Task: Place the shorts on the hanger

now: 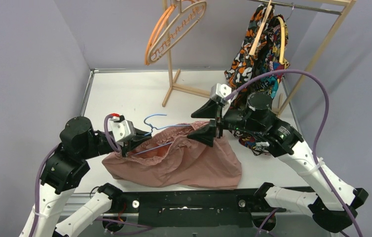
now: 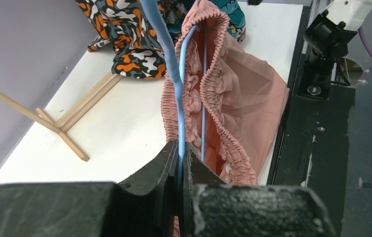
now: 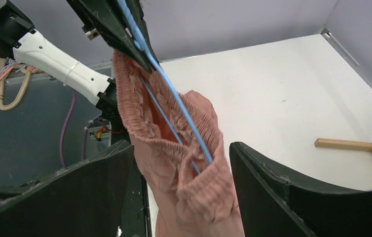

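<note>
The dusty-pink shorts (image 1: 184, 160) hang by their gathered waistband from the thin light-blue wire hanger (image 1: 155, 118), with their lower part resting on the white table (image 1: 125, 94). The hanger's wires (image 2: 179, 98) run inside the waistband (image 2: 208, 94). My left gripper (image 2: 181, 153) is shut on the hanger's wire at the left end of the shorts. My right gripper (image 3: 180, 148) stands open around the right end of the waistband (image 3: 194, 197). Its fingers (image 3: 253, 173) are apart from the cloth on both sides. In the top view the right gripper (image 1: 207, 121) sits at the shorts' upper right corner.
A multicoloured patterned garment (image 1: 255, 44) hangs on a wooden rack (image 1: 169, 84) at the back right, with an orange hanger (image 1: 157, 37) and pale wooden hangers on it. The rack's foot (image 2: 70, 133) lies on the table. A black base plate (image 1: 189, 202) runs along the near edge.
</note>
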Robot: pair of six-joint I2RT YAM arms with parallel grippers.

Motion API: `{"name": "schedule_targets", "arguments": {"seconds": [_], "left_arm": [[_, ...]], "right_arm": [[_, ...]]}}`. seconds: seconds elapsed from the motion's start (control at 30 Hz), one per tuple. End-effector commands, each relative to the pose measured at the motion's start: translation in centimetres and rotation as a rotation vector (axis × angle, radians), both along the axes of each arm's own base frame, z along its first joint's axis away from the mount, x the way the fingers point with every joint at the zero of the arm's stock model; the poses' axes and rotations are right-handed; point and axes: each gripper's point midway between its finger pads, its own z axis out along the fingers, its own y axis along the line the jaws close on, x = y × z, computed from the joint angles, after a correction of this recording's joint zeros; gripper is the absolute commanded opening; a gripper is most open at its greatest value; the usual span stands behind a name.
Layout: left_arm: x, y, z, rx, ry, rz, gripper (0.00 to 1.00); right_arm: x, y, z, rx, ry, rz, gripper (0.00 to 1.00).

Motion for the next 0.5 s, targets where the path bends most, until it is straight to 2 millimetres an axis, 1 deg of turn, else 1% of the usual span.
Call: {"name": "schedule_targets", "arguments": {"seconds": [0.0,0.07,0.13,0.3,0.37,0.47], "left_arm": [[-0.2,-1.0,3.0,-0.066,-0.073,-0.065,0.0],[-0.5,-1.3,3.2,-0.074,-0.067,-0.092,0.0],[-0.9,-1.7,3.2,-0.083,-0.058,-0.123,0.0],[-1.2,-2.0,2.9,-0.096,-0.028,-0.147,0.0],[-1.5,-2.1,2.8,-0.1,-0.021,-0.157,0.0],[-1.6,-2.0,2.9,-0.104,-0.018,-0.156,0.0]], "right_arm": [[-0.1,1.7,2.8,0.023,-0.112,0.088,0.72],[-0.4,2.8,2.2,-0.002,-0.114,0.131,0.72],[-1.2,3.9,1.7,-0.021,-0.118,0.178,0.71],[-3.2,5.8,0.6,-0.058,-0.101,0.299,0.66],[-3.3,6.1,0.3,-0.064,-0.1,0.308,0.58],[-2.5,6.3,0.3,-0.056,-0.11,0.265,0.38]]}}
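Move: Some 7 cm to the right hand's left, 3 cm back and 3 cm lower lies the hanger's right shoulder, its hook about 11 cm left, level fore-and-aft and 1 cm higher. The right end of the waistband, with the hanger already inside, hangs about 5 cm below that hand, 1 cm right and 2 cm back. From the left hand, pinching the hanger near its neck, that waistband end lies 13 cm right, 1 cm ahead and 4 cm down. Reaching left about 6 cm with open fingers, the right hand slides along the hanger's right shoulder towards the left gripper, after a brief nudge forward dipping back and down by 2 to 3 cm while turning some 15 degrees counter-clockwise. Its fingers begin to narrow around the shoulder, still half open. The left hand keeps its pinch on the hanger and eases it about 1.5 cm right, to meet it. ##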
